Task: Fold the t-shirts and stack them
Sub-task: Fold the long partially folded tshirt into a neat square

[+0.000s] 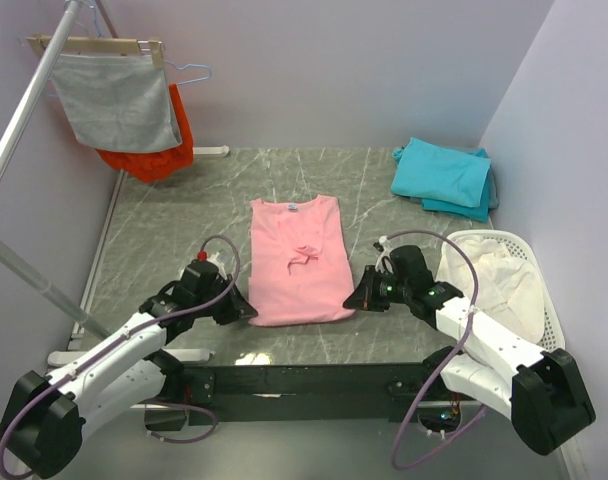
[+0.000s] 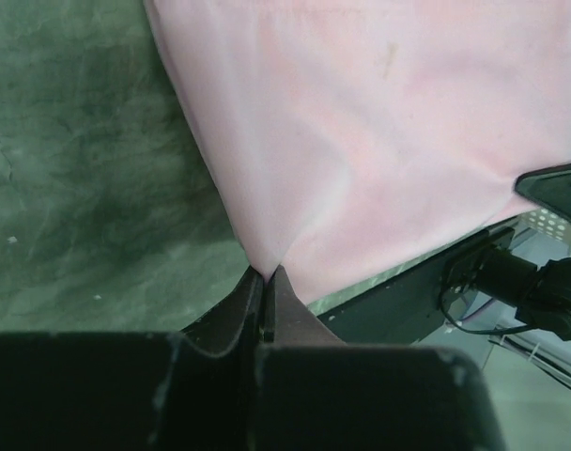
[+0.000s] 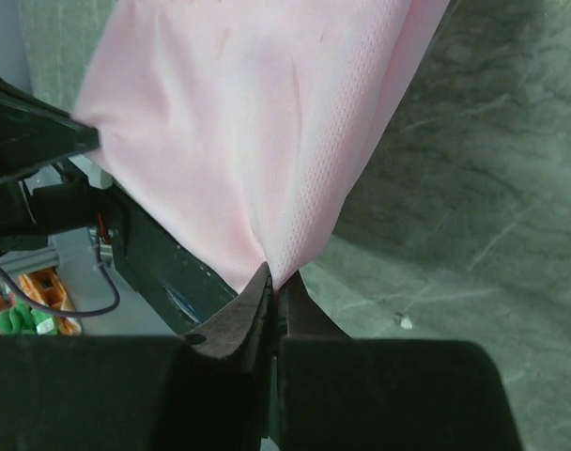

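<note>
A light pink t-shirt [image 1: 296, 262] lies flat in the middle of the table, sleeves folded in, collar at the far end. My left gripper [image 1: 250, 312] is shut on its near left corner; the left wrist view shows the pink cloth [image 2: 361, 141] pinched between the left gripper's [image 2: 267, 274] closed fingers. My right gripper [image 1: 352, 299] is shut on the near right corner, and the right wrist view shows the fabric [image 3: 248, 141] drawn into the right gripper's [image 3: 274, 280] closed tips. A folded stack of teal t-shirts [image 1: 444, 176] rests at the far right.
A white laundry basket [image 1: 544, 300] with pale cloth stands at the right edge, beside my right arm. A grey cloth [image 1: 119, 100] and an orange-red garment [image 1: 154, 150] hang on a rack at the far left. A slanted metal pole [image 1: 24, 110] crosses the left side.
</note>
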{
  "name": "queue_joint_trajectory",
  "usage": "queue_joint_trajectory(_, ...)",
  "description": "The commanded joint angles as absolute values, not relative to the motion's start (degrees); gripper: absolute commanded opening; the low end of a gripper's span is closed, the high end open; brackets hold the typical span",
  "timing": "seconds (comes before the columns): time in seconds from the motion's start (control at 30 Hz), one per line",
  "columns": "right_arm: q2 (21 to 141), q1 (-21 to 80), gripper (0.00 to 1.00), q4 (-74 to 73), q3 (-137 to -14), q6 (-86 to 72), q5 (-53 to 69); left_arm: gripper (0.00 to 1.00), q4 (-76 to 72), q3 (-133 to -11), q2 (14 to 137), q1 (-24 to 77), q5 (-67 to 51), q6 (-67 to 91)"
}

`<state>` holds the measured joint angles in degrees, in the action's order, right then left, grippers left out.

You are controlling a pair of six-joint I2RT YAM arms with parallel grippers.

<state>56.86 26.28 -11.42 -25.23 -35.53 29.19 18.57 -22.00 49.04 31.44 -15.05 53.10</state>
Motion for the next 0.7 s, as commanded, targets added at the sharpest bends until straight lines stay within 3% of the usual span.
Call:
queue_joint_trajectory(0.0,56.33,26.63,0.0,-16.78,-30.39,-33.58,29.01,0.01,22.4,-30.49,49.39,31.64,-12.14,52.12)
queue_joint_trajectory(0.3,70.56,25.58,0.0,-19.78,-46.83,-27.25,25.14,0.01,22.33,-46.57,63.26,30.77,-3.69,46.32)
queue_joint_trajectory(0.67,97.45,18.9,0.03,-24.52,-73.88,-22.24,29.78,0.01,16.61,-63.88,86.55,20.58,-8.78,39.82)
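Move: The left hand holds the t-shirt's near left hem corner, with the collar end, where the hem is being taken, about 26 cm ahead, 9 cm to the right and 6 cm below. From the right hand, on the near right corner, the collar lies some 24 cm ahead, 13 cm left and 7 cm below. The crumpled crease lies about 13 cm ahead and 11 cm right of the left hand. The turquoise stack stands roughly 29 cm ahead and 21 cm right of the right hand. Both grippers keep their closed pinch on the pink hem corners and carry the hem forward together over the shirt towards the collar, about 15 cm. They climb early, the left by some 7 cm and the right by 4, then ease slightly down, drawing a little closer together; the left wrist tilts about 10 degrees. ##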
